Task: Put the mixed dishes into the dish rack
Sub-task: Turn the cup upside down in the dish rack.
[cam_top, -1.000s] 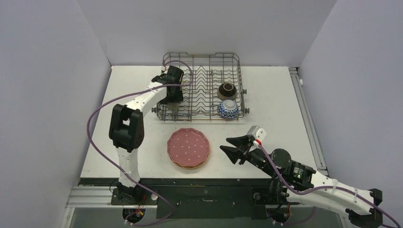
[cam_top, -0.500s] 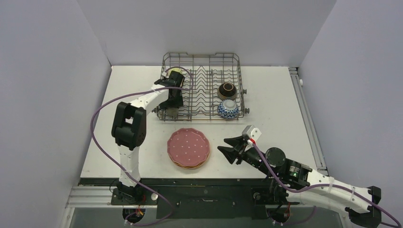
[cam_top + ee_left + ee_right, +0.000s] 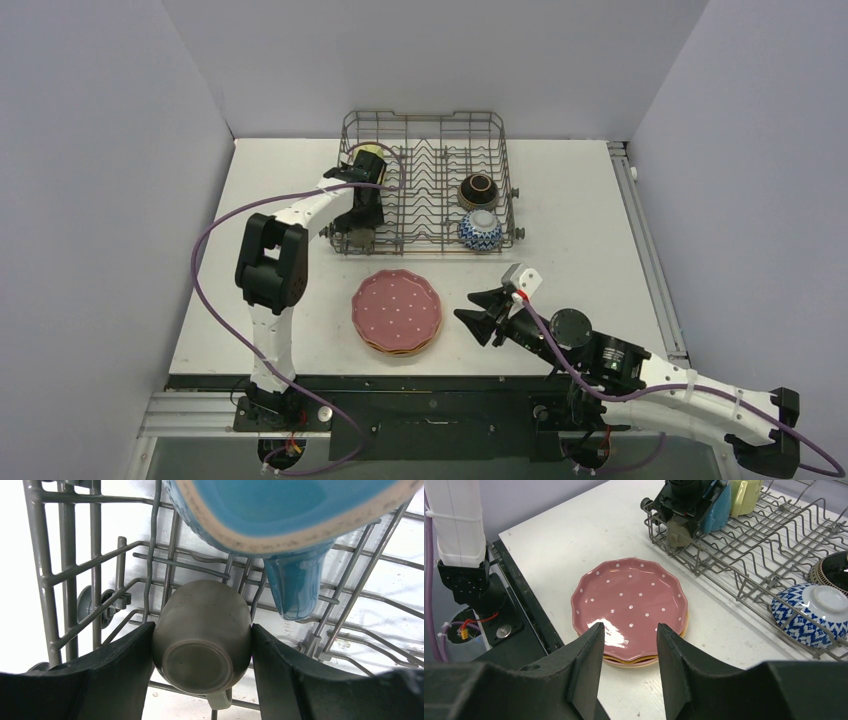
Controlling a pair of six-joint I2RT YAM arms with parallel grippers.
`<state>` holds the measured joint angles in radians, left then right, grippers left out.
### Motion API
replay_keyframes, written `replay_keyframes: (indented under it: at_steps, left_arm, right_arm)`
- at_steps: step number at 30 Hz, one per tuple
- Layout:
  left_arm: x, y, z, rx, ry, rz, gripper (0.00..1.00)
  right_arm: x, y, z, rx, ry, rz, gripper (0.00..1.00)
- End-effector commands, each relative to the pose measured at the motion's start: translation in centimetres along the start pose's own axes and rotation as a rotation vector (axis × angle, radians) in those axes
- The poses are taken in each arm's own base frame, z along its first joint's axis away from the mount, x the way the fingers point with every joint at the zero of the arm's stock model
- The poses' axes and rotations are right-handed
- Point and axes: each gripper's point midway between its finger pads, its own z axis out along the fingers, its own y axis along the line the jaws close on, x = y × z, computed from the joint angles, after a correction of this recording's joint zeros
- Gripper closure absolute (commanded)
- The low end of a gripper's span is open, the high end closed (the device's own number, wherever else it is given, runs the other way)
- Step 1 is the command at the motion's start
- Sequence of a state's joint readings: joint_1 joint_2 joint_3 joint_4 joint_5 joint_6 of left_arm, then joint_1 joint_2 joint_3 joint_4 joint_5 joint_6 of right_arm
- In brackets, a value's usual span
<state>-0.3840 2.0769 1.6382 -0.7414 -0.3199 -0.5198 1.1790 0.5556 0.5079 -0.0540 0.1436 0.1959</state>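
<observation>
The dish rack stands at the back of the table. In its near-left corner my left gripper is shut on the small grey-olive mug, which is bottom up among the wires, one finger pressed on each side. Just behind it is a blue mug, then a yellow mug. A dark brown bowl and a blue-white bowl lie on the rack's right side. A stack of dotted plates, pink on top, sits in front of the rack. My right gripper hangs open just right of the stack, nothing between its fingers.
The rack's middle rows of tines hold nothing. The left arm's purple cable loops over the table's left side. The table's black front edge runs close to the plates. Walls close in the table on three sides.
My right gripper has barely moved. The left gripper has moved down in the rack's near-left corner with the grey-olive mug, uncovering the yellow mug behind it.
</observation>
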Motion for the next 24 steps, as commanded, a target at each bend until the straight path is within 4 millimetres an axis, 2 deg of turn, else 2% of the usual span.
replay_keyframes:
  at_steps: [1, 3, 8, 18, 24]
  left_arm:
    - [-1.8, -0.5, -0.5, 0.024, -0.047, -0.026, 0.41]
    - [-1.9, -0.5, -0.6, 0.019, -0.049, -0.026, 0.33]
    - [-2.2, -0.4, -1.0, 0.020, -0.058, -0.026, 0.23]
    - [-2.7, -0.6, -2.5, 0.041, -0.078, -0.026, 0.11]
    - [-3.0, -1.0, -3.9, 0.083, -0.090, -0.025, 0.09]
  right_arm:
    - [-1.4, -0.1, 0.3, 0.016, -0.042, 0.015, 0.61]
    - [-1.5, -0.1, 0.3, 0.016, -0.044, 0.013, 0.61]
    - [-1.8, -0.3, 0.2, 0.023, -0.044, 0.004, 0.61]
    - [-2.0, -0.2, 0.1, 0.025, -0.045, 0.015, 0.61]
    - [-1.7, -0.7, 0.1, 0.049, -0.029, 0.002, 0.61]
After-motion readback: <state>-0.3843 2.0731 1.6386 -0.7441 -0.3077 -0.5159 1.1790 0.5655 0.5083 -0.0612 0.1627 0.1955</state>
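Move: The grey cup, upside down in the rack's near-left corner with its handle towards the base, is already between the left fingers, its middle about 2 cm below the hand point. A blue cup stands about 9 cm ahead and 4 cm right of that hand; the yellow mug is some 21 cm ahead, about 1 cm right. The pink plates lie 18 cm back, 9 cm right. From the right hand, the grey cup is roughly 26 cm ahead, 25 cm left and 17 cm lower. The grey cup, already set down on the rack wires, is let go: the left fingers spread from its sides by about 2 cm in all, ending clear on both sides, with the wider gap on the right. The left hand otherwise stays in place around the cup, still pointing steeply down with no turn, and hasn't begun to lift away. ##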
